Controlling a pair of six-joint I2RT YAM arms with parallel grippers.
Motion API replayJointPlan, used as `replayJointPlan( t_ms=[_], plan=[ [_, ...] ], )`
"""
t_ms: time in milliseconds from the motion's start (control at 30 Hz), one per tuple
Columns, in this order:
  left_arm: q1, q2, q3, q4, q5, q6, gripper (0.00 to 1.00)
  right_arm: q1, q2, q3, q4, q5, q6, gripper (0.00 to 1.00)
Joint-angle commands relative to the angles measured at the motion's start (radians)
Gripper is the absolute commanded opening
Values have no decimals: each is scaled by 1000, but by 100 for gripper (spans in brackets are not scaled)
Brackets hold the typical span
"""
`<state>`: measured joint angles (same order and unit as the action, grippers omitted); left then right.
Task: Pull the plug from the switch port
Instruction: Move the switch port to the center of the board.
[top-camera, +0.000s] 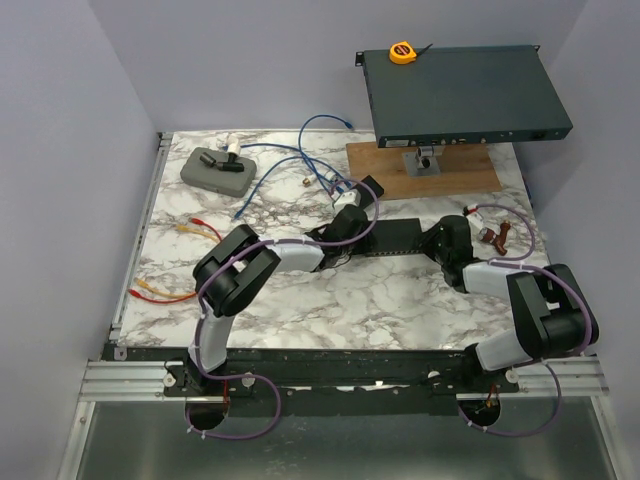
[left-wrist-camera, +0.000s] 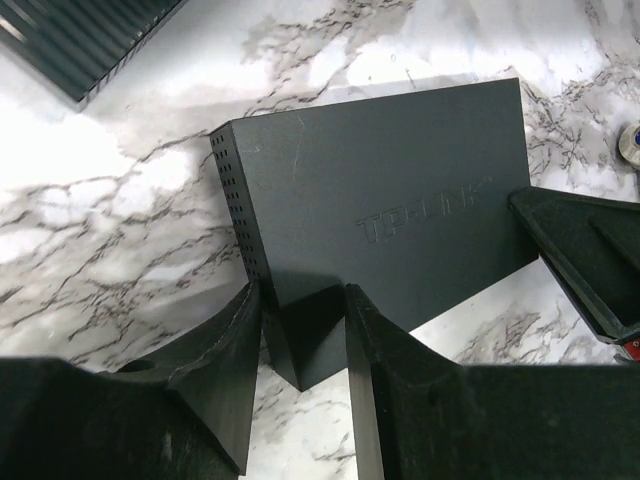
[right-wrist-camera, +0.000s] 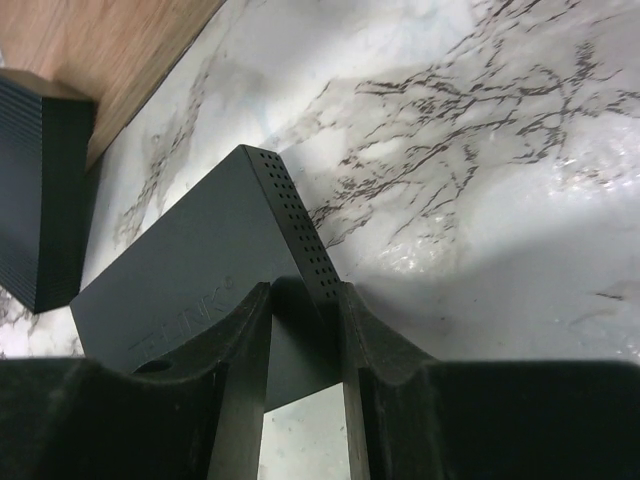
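The switch (top-camera: 395, 240) is a small flat black box lying on the marble table between my two arms. In the left wrist view its top face (left-wrist-camera: 400, 200) carries raised lettering, and my left gripper (left-wrist-camera: 305, 325) is shut on one corner of it. My right gripper (right-wrist-camera: 303, 305) is shut on the opposite end, beside the perforated side wall of the switch (right-wrist-camera: 180, 290). From above, the left gripper (top-camera: 352, 232) and the right gripper (top-camera: 440, 245) flank the box. The plug is hidden in every view, but the port side shows from above.
A large rack unit (top-camera: 460, 95) rests on a wooden board (top-camera: 420, 172) at the back, with a yellow tape measure (top-camera: 402, 52) on top. Blue cables (top-camera: 300, 165) and a grey box (top-camera: 215, 168) lie back left. Yellow cables (top-camera: 165, 292) lie at the left edge.
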<state>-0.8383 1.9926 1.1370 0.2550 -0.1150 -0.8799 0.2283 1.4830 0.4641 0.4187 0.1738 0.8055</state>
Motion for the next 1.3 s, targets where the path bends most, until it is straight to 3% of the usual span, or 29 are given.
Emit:
replayJointPlan(
  t_ms=[0, 500, 1267],
  plan=[
    [-68, 77, 90, 96, 250, -14, 34, 24, 50, 1, -111, -113, 51, 32],
    [-84, 198, 220, 106, 292, -30, 34, -57, 127, 87, -176, -100, 17, 32],
    [-84, 212, 229, 130, 302, -29, 35, -83, 135, 86, -177, -88, 12, 33]
  ],
)
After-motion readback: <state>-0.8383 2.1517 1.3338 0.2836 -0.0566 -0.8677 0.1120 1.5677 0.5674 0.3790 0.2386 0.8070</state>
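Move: The switch port is already held between the hands by its two short ends, its middle about 7 cm right of the left hand and 7 cm left of the right hand, a centimetre farther out. The wooden board it is brought towards has its middle some 17 cm ahead of the right hand. The black box stands about 10 cm ahead of the left hand and 2 cm to its left; the brass fittings lie roughly 17 cm right of the right hand, level with it. Both hands keep their pinch on opposite ends of the switch port and carry it level to the right by about 5 cm and also some 3 cm outward, towards the wooden board and the brass fittings, easing almost to a stop before creeping on a little the same way. The right wrist swings about 10 degrees clockwise as it goes while the left barely turns, and neither pair of fingers opens or closes. ##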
